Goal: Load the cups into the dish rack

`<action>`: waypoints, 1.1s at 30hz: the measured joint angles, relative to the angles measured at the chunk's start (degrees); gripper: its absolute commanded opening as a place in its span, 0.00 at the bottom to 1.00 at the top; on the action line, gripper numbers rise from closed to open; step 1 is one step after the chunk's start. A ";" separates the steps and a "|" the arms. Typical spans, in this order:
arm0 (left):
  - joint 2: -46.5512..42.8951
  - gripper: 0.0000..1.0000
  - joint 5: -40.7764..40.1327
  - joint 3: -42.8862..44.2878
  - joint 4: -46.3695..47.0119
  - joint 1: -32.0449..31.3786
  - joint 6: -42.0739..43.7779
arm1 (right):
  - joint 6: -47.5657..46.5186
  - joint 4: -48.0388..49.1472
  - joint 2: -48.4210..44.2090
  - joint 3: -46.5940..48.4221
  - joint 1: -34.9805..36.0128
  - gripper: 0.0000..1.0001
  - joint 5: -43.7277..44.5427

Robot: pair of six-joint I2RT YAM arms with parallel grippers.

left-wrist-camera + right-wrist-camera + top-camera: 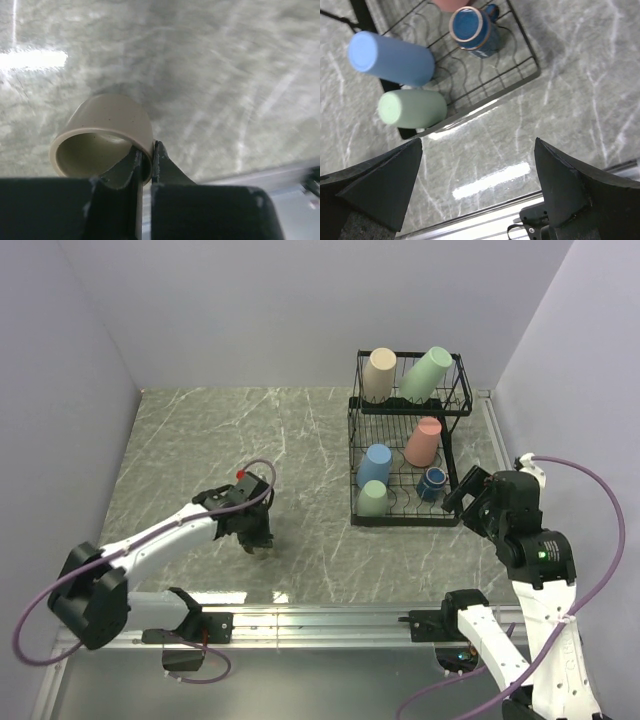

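An olive-tan mug is held upright over the marble table, its mouth facing the left wrist camera. My left gripper is shut on its rim, one finger inside and one outside; from above the gripper covers most of the mug. The black wire dish rack stands at the right. Its upper tier holds a beige tumbler and a pale green tumbler. Below sit a salmon-pink tumbler, a blue tumbler, another pale green tumbler and a navy mug. My right gripper hangs open and holds nothing, just off the rack's near right corner.
An aluminium rail runs along the table's near edge with both arm bases on it. Grey walls close in the table on the left, back and right. The rack's front wire edge lies just ahead of the right fingers.
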 measured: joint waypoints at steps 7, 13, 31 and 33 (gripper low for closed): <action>-12.33 0.01 8.17 5.84 0.79 -0.17 -0.11 | -1.44 2.56 -0.70 2.69 0.00 1.00 -8.28; -22.16 0.01 19.30 7.69 17.55 -0.17 -5.51 | 3.82 19.39 -3.45 -2.91 0.15 1.00 -35.65; -28.70 0.01 29.29 -2.19 55.63 -0.37 -15.58 | 41.22 56.96 7.45 -10.21 21.44 1.00 -50.69; -28.44 0.01 29.59 -1.62 55.47 -0.52 -14.88 | 42.51 57.40 9.60 -10.19 22.29 1.00 -49.62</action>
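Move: The left fingers already pinch the small brown cup by its rim, low over the table; the open right hand it is headed for is about 44 cm to the right, level fore and aft and some 17 cm higher. From the right hand the brown cup is thus about 44 cm left and 18 cm down, while the navy cup in the rack sits 16 cm ahead, 3 cm left, and the small green cup 13 cm ahead, 17 cm left, both about 18 cm below. The left hand lifts the small brown cup fast, some 33 cm up and a little to the right, keeping its pinch on the rim as the wrist swings from pointing down to pointing right, so the cup's closed bottom faces the other hand. Meanwhile the empty right hand travels about 24 cm left and half as far up to meet the cup, its fingers staying wide open and swinging round from forward-and-down to point left at the cup's bottom, stopping short of touching it. ##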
